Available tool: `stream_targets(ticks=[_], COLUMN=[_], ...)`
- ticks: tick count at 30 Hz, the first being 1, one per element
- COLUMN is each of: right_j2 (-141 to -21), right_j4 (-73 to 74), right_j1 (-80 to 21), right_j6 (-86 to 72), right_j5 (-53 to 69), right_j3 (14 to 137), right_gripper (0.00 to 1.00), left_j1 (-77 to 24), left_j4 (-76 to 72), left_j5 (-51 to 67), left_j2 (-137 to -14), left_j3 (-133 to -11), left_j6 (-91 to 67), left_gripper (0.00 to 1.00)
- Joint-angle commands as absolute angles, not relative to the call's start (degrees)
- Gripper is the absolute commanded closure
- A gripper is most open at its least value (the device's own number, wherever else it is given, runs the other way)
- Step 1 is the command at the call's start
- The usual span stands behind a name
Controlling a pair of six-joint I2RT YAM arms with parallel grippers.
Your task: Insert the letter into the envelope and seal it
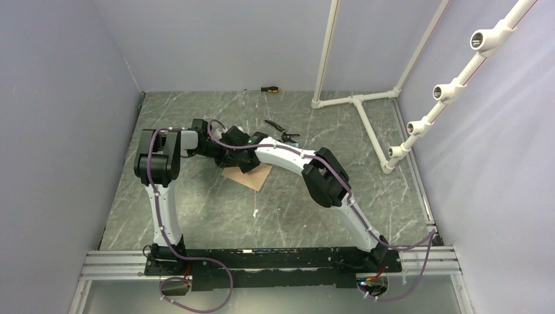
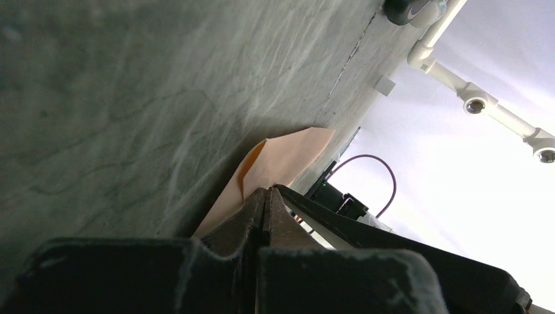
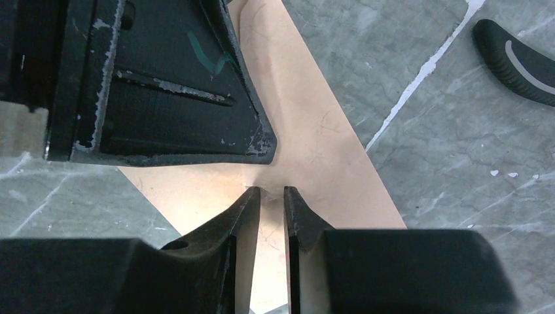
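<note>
A kraft-brown envelope (image 1: 255, 176) lies flat on the marble table, with both grippers meeting over its far edge. My left gripper (image 2: 269, 190) is shut, its tips pressed down on the envelope (image 2: 294, 150), where a darker orange slit shows between paper layers. Its black finger (image 3: 170, 85) also shows in the right wrist view, resting on the envelope (image 3: 321, 150). My right gripper (image 3: 271, 191) stands just in front of that finger, its tips on the paper. Its jaws are open by a narrow gap with bare paper showing between them. The letter is hidden: no separate sheet shows.
Black-handled pliers (image 1: 281, 131) lie just behind the grippers, one handle (image 3: 517, 59) to the right of the envelope. A screwdriver (image 1: 265, 89) lies at the back wall. A white pipe frame (image 1: 366, 111) stands at the back right.
</note>
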State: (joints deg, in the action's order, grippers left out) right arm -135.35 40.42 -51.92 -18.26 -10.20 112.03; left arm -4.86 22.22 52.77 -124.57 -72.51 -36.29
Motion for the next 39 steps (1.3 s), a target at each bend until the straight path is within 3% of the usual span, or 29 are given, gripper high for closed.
stream_targets(ticks=[1,10,18,27,32,39], right_j2=[-140.26,-129.15,-116.48,-107.16,-104.00,-103.11], right_j4=[45.95,37.89,32.21,28.88,29.68,30.85], right_j1=[-51.30,-47.71,-42.96,-37.98,-34.70,-32.15], right_j6=[-18.54,-20.45,-24.42,-24.79,-21.74,-12.53], right_j5=[-12.83,-8.07,-5.08,-3.41,-4.20,-5.84], right_j3=[111.99,114.71,100.80,88.22,86.44,85.47], right_gripper=[0.74,0.51,0.48,0.49,0.46,0.35], left_j1=[-5.45,-5.45,-5.45,-5.32,-4.43,-3.34], left_j4=[30.52,31.14,31.03,35.05,44.76,40.82], left_j5=[36.30,37.69,42.12,45.35,22.39,11.49], left_j2=[-130.53,-129.12,-124.85,-115.86,-108.60,-96.71], left_j3=[-68.84,-70.66,-73.37,-81.64,-85.92,-81.02], left_j6=[-32.34,-31.82,-30.78,-28.41,-27.87,-26.66], left_gripper=[0.97,0.97,0.93,0.67,0.54,0.32])
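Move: The envelope is under both hands: its middle is almost straight below the right hand point, about 1 cm down, and about 3 cm to the right and 2 cm back from the left hand, also 1 cm down. The pliers lie some 10 cm ahead and 12 cm right of the right hand, or 8 cm ahead and 15 cm right of the left. From the right hand, the glue stick is about 8 cm ahead and 15 cm right, its white cap 1 cm ahead and 23 cm right. The right hand leaves the envelope first, going some 15 cm to the right with a 10 cm rise and about 5 cm forward towards the glue stick and pliers, its slightly parted fingers opening to over half and the hand turning some 15 degrees clockwise. The left hand's shut fingers stay on the envelope at first, then open wide and come free, the hand lifting about 11 cm while backing 8 cm to the left and a little forward, its fingers tilting some 30 degrees further down. ##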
